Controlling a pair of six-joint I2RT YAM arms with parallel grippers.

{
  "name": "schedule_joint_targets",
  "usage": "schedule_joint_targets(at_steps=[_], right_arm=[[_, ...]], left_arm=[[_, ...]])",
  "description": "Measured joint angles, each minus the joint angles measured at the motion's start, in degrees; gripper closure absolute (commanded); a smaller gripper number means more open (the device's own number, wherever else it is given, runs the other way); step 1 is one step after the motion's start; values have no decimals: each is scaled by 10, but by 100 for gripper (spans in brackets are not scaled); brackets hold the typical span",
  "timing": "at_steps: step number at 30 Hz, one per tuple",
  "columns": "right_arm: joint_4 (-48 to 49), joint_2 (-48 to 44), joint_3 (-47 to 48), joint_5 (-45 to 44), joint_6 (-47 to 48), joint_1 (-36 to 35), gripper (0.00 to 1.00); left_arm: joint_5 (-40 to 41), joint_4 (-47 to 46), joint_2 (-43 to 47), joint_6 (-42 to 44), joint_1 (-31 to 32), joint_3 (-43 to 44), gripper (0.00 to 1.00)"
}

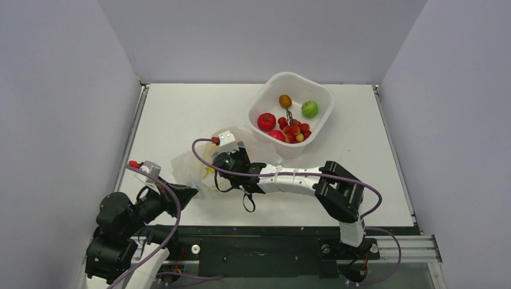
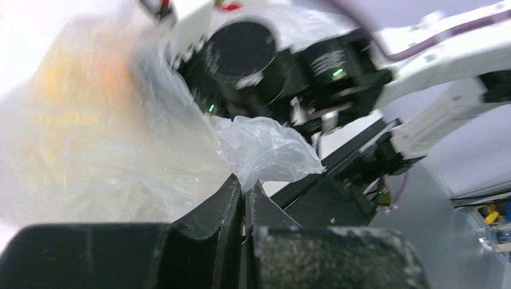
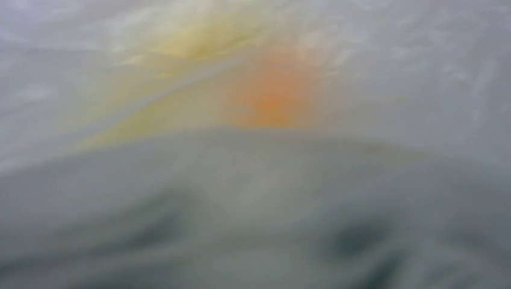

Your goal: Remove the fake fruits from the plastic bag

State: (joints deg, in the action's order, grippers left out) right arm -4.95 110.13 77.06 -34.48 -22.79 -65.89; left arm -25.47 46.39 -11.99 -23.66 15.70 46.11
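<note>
The plastic bag (image 1: 191,164) lies crumpled left of the table's middle. My left gripper (image 1: 188,193) is shut on its near edge; in the left wrist view the jaws (image 2: 244,183) pinch a fold of bag film (image 2: 265,144). My right gripper (image 1: 211,167) reaches into the bag from the right, its fingers hidden by film. An orange-yellow fruit shows as a blur through the film in the right wrist view (image 3: 274,99) and the left wrist view (image 2: 78,78). A red round fruit (image 1: 266,121) and red grapes (image 1: 294,130) lie in the tub.
The white rigid tub (image 1: 263,94) stands at the back right and also holds a green apple (image 1: 310,109) and a small brown oval fruit (image 1: 285,100). The right arm (image 1: 295,179) stretches across the table's front. Grey walls close in both sides.
</note>
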Motion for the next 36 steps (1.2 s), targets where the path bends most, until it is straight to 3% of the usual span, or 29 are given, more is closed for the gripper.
schedule_joint_targets(at_steps=[7, 17, 27, 36], right_arm=[[10, -57, -51, 29, -22, 0, 37], [18, -49, -53, 95, -32, -1, 23], [49, -4, -46, 200, -18, -1, 9], [51, 87, 15, 205, -8, -2, 7]], left_arm=[[-65, -72, -30, -18, 0, 113, 100], [-69, -44, 10, -16, 0, -13, 100], [-63, -28, 21, -2, 0, -27, 100], [-63, -29, 21, 4, 0, -30, 100]])
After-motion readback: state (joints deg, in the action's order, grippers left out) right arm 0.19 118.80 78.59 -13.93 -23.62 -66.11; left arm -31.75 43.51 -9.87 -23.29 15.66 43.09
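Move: An orange-coloured fruit lies inside the clear bag, about 4 cm ahead of my right hand, 2 cm to its left and 5 cm below it. A yellow fruit sits some 7 cm ahead and 5 cm left of that hand, at a similar depth. The white bin is roughly 12 cm ahead of it and 22 cm to its right. From my left hand, the orange fruit is about 22 cm ahead, 6 cm right and well below. Still pinching the bag's edge, my left hand jerks it up about 9 cm, tipping its fingers upward, then drops back to its starting height. Inside the bag, my right hand backs off some 5 cm with a small rise, then sweeps left and sinks about 8 cm from that rise, opening nearly wide and turning some 15 degrees counter-clockwise as its fingers tip down. ##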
